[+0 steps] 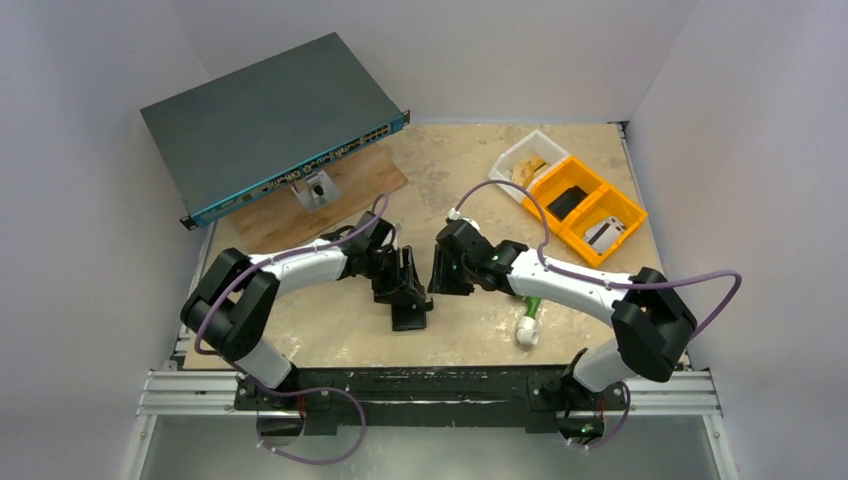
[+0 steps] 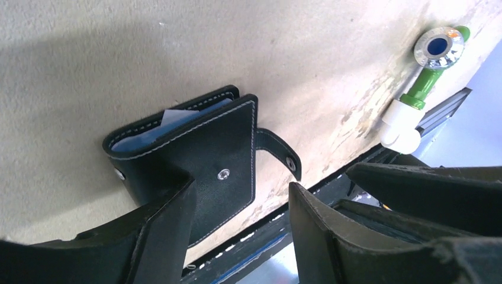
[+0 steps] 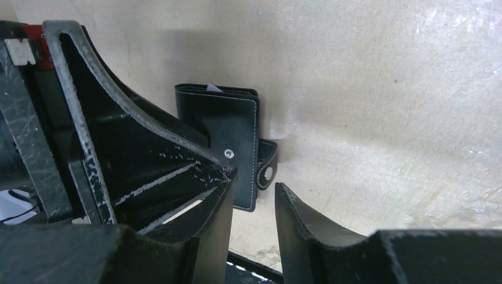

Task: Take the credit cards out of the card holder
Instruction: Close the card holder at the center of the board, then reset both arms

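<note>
The card holder [image 2: 201, 151] is a black stitched wallet lying flat on the table near the front edge, its snap strap [image 2: 283, 155] flipped loose. Pale blue credit cards [image 2: 169, 123] peek out of its far edge, and a card corner [image 3: 213, 87] shows in the right wrist view. My left gripper [image 2: 240, 204] hovers open just over the card holder [image 1: 411, 316], with one finger [image 2: 163, 231] overlapping its near corner and nothing between the jaws. My right gripper [image 3: 254, 198] sits close beside it, narrowly open and empty, with the card holder [image 3: 228, 133] just beyond its tips.
A green-and-white plastic piece [image 1: 528, 320] lies right of the wallet. A big dark network switch [image 1: 270, 125] rests on a wooden board [image 1: 335, 200] at the back left. Orange bins [image 1: 585, 210] and a white tray [image 1: 522, 158] stand at the back right.
</note>
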`<state>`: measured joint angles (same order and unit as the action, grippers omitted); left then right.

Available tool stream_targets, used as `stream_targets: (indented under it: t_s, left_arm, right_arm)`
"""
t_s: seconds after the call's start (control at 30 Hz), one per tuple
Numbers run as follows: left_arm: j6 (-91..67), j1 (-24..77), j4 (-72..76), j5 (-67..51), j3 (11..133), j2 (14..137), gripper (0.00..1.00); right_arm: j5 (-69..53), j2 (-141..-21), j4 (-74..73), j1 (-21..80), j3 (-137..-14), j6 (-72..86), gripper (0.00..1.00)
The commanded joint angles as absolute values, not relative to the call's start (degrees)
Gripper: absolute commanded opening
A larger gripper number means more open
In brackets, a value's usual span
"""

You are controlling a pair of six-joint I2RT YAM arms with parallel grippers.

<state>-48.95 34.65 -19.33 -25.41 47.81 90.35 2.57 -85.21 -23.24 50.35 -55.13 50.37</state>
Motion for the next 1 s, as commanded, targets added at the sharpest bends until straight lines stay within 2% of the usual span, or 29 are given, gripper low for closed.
stream_targets:
  t_s: [0.0, 0.6, 0.77, 0.97]
  left_arm:
    - [-49.5, 34.9, -16.4, -25.7, 49.3, 92.9, 0.58]
    - [-45.0, 34.9, -24.4, -22.5, 53.9, 86.7, 0.60]
    - [-42.0, 34.9, -29.5, -19.8, 57.2, 82.8, 0.61]
    - [-38.2, 34.8, -35.6, -14.7, 60.7, 77.3, 0.63]
  right_arm:
    - [4.8, -83.2, -24.4, 50.5, -54.2, 51.6, 0.32]
    - [6.9, -82.5, -24.0, 48.9, -56.8, 51.2, 0.32]
    - [8.5, -81.5, -24.2, 50.5, -58.1, 47.5, 0.34]
    - [10.1, -79.9, -24.4, 50.4, -59.7, 50.3, 0.35]
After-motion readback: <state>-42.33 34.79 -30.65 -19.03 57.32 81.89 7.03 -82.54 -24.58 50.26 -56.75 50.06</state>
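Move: The closed card holder lies almost directly under the left hand, its middle about 2 cm back, 1 cm to the left and 3 cm below. Its loose strap sticks out about 2 cm back and 4 cm to the right of the left hand; the green tap lies some 4 cm back and 23 cm to the right. From the right hand the card holder is about 3 cm back, 5 cm left and 7 cm below. The card holder's cover gets a last press from the open left gripper's lower finger: the hand sinks about 1 cm, stays down briefly, then lifts off and rises some 8 cm, drifting 2 cm forward while its fingertips swing forward about 10 degrees. The right hand eases about 1 cm left and down, waits beside it, then rises some 3 cm and 1.5 cm forward, also touching nothing. ##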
